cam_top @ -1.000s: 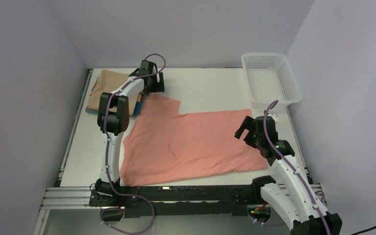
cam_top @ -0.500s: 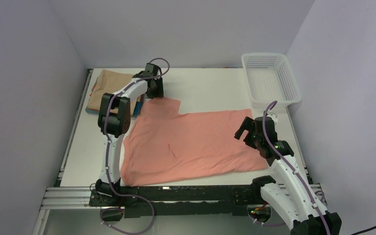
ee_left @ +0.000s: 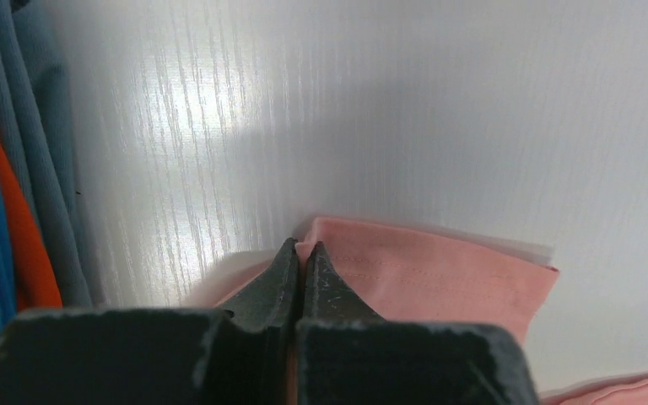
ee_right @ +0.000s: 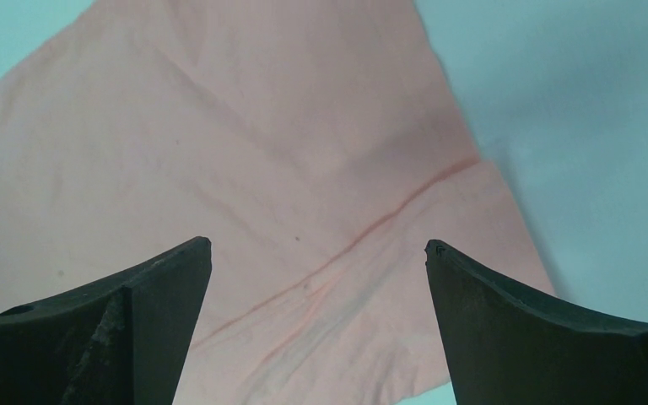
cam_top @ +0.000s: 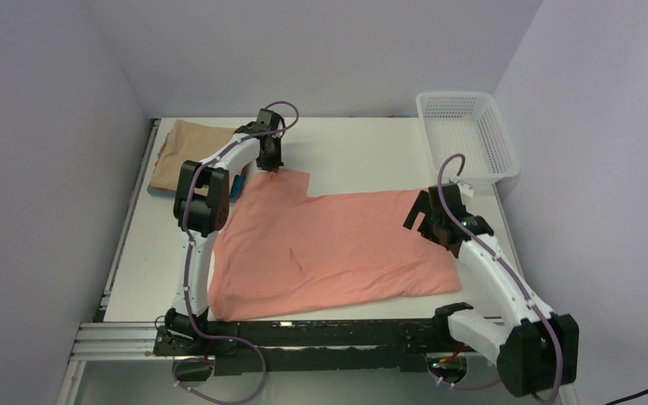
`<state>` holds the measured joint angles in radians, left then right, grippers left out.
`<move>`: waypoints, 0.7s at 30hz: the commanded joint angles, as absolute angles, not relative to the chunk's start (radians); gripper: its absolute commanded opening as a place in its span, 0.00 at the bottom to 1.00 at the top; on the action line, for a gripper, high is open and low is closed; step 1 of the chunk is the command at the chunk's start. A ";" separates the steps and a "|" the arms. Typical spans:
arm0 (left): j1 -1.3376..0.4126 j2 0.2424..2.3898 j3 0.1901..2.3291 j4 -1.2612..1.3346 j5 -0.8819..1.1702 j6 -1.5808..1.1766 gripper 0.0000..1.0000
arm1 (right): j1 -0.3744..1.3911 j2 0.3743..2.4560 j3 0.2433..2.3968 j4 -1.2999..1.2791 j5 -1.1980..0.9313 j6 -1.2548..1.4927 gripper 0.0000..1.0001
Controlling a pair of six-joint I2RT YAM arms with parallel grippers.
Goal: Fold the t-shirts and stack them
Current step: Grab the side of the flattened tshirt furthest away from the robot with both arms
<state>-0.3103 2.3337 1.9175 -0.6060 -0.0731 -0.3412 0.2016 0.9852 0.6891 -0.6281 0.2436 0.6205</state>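
Observation:
A salmon-pink t-shirt lies spread flat across the middle of the table. My left gripper is at its far left sleeve. In the left wrist view the left gripper is shut on the corner of that pink sleeve. My right gripper hovers over the shirt's right edge. Seen from the right wrist, the right gripper stands wide open above the pink cloth, holding nothing. A tan t-shirt tops a folded stack at the far left, and blue, orange and grey folded edges show beside the left gripper.
A white mesh basket stands at the far right corner. The folded stack lies just left of the left gripper. Bare white table stretches behind the pink shirt. Walls close in the left, back and right sides.
The left gripper moved a little toward the front, reached the pink sleeve corner and shut on it. The right arm shifted a little, keeping its open gripper over the shirt's right edge.

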 commanded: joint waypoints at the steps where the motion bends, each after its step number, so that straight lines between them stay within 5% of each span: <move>1: -0.314 2.270 1.866 -0.597 -0.027 -0.329 0.00 | 0.201 1.158 0.863 -0.565 0.336 0.630 1.00; 21: -0.325 2.147 1.761 -0.508 0.076 -0.340 0.00 | 0.210 2.206 1.795 -0.828 0.581 0.682 1.00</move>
<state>-0.3168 2.2150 1.7748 -0.5411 0.0410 -0.3386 0.2077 2.1246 1.6814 -0.7223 0.4934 0.6842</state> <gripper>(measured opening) 0.027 0.997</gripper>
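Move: The left fingers are already shut on the far edge of the t-shirt's left sleeve; the sleeve's free corner is some 9 cm to their right and about 1 cm back, and the folded stack is about 20 cm left and 3 cm ahead. From the open right hand, the shirt's far right corner lies about 21 cm ahead, 3 cm right and 8 cm below, with the basket's middle about 38 cm ahead, 15 cm right and 5 cm below. Keeping the sleeve edge pinched, the left hand draws it back about 2 cm, drifting right and lifting it about 2 cm. Meanwhile the right arm sweeps quickly forward over the shirt, some 22 cm towards its far right edge beside the basket, rising slightly before sinking about 5 cm below its start, fingers wide open and tipping steeper by about 10 degrees; it isn't yet seen touching cloth. ##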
